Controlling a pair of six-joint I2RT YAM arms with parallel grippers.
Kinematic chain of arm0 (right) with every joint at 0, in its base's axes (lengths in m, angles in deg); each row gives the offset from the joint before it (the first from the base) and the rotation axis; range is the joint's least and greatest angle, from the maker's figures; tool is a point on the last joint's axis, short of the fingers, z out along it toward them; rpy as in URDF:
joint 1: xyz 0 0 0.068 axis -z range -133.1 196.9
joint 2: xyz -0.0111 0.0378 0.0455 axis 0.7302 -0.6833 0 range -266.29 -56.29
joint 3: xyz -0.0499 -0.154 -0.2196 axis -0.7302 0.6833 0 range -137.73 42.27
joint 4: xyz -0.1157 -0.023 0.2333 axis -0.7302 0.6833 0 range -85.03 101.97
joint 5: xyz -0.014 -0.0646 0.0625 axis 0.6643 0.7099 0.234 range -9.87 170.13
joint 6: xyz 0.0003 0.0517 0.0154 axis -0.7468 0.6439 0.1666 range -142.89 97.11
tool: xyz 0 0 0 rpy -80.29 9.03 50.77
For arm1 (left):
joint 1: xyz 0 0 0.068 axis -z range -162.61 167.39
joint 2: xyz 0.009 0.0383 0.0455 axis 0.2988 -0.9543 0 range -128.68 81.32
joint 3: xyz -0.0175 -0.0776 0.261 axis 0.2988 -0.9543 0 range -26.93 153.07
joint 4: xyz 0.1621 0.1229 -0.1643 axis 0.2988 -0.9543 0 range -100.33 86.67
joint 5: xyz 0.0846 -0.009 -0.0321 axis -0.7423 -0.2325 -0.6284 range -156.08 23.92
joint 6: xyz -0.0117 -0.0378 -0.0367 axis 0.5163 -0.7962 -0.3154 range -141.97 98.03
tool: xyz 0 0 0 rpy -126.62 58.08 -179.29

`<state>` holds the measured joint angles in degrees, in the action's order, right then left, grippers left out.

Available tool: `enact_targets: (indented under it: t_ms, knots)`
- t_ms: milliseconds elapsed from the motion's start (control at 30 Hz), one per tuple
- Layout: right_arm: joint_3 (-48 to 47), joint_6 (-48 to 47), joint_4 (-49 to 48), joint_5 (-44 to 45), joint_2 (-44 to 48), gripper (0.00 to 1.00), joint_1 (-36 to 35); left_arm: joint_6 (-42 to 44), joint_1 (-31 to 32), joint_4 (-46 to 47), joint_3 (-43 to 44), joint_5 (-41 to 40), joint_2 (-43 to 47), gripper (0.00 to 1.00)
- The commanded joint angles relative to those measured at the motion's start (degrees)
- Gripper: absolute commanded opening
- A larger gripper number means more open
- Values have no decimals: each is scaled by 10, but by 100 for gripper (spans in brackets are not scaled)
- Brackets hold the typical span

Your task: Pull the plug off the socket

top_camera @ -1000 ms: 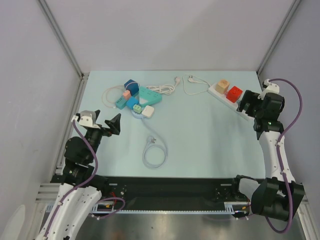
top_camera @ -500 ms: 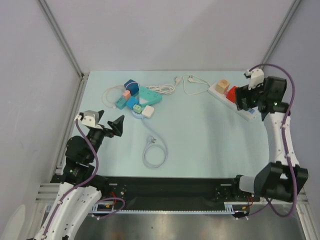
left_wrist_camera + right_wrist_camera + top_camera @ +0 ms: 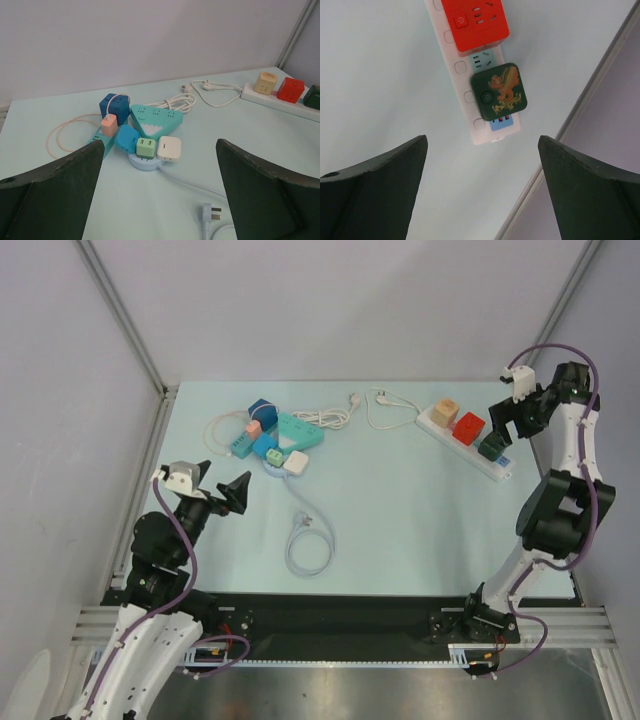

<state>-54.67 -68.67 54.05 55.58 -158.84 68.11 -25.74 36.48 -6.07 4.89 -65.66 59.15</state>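
Note:
A white power strip (image 3: 481, 131) lies at the back right with three plugs in it: tan (image 3: 446, 412), red (image 3: 475, 22) and dark green with a gold emblem (image 3: 498, 91). My right gripper (image 3: 482, 140) hangs open above the strip's near end (image 3: 500, 472), with the green plug (image 3: 491, 448) just ahead of its fingers and nothing between them. On the left, a round pale-blue socket (image 3: 145, 162) carries a green plug (image 3: 146, 148), a white plug (image 3: 169, 148) and a blue plug (image 3: 126, 138). My left gripper (image 3: 160, 142) is open, well short of that cluster.
A teal triangular socket (image 3: 156, 120), a blue cube socket (image 3: 111, 104) with a pink plug (image 3: 109, 125) and coiled white cords crowd the back left. The round socket's grey cable and loose plug (image 3: 210, 214) lie mid-table. The frame post and side wall (image 3: 600, 100) stand beside the strip.
The right arm has swung back and outward, carrying its open gripper from beside the strip to above its near end. The left arm has hardly moved.

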Motion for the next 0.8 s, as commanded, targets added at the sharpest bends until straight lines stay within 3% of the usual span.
enact_targets:
  t_ms: [0, 233, 600, 767]
  knots:
    - [-90, -64, 49, -8, -66, 100, -1, 15, 4, 5, 6, 5, -1, 100]
    - [-215, -88, 116, -3, -190, 100, -13, 19, 4, 5, 6, 5, -17, 100]
    - [-243, -101, 125, 40, -278, 100, -34, 26, 4, 3, 5, 1, -27, 100]
    - [-233, -103, 114, 59, -295, 95, -39, 27, 4, 3, 5, 3, -31, 99]
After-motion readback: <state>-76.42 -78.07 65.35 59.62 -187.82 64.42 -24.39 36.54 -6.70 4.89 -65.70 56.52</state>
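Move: The dark green plug lies some 6 cm ahead of the right hand, about in line with it sideways and roughly 14 cm below. The red plug is about 12 cm ahead and 6 cm to the hand's left, with the tan plug beyond it, some 17 cm ahead and 12 cm left, both about as far below. From the left hand the green plug is some 25 cm ahead, 58 cm to the right and 26 cm below. No grip yet: the right hand's open fingers come down astride the dark green plug, close to its sides, though a touch can't be made out. The hand sinks about 12 cm, swinging some 5 cm forward early on and then dropping nearly straight. The wrist tips about 15 degrees further down and turns slightly counter-clockwise. ##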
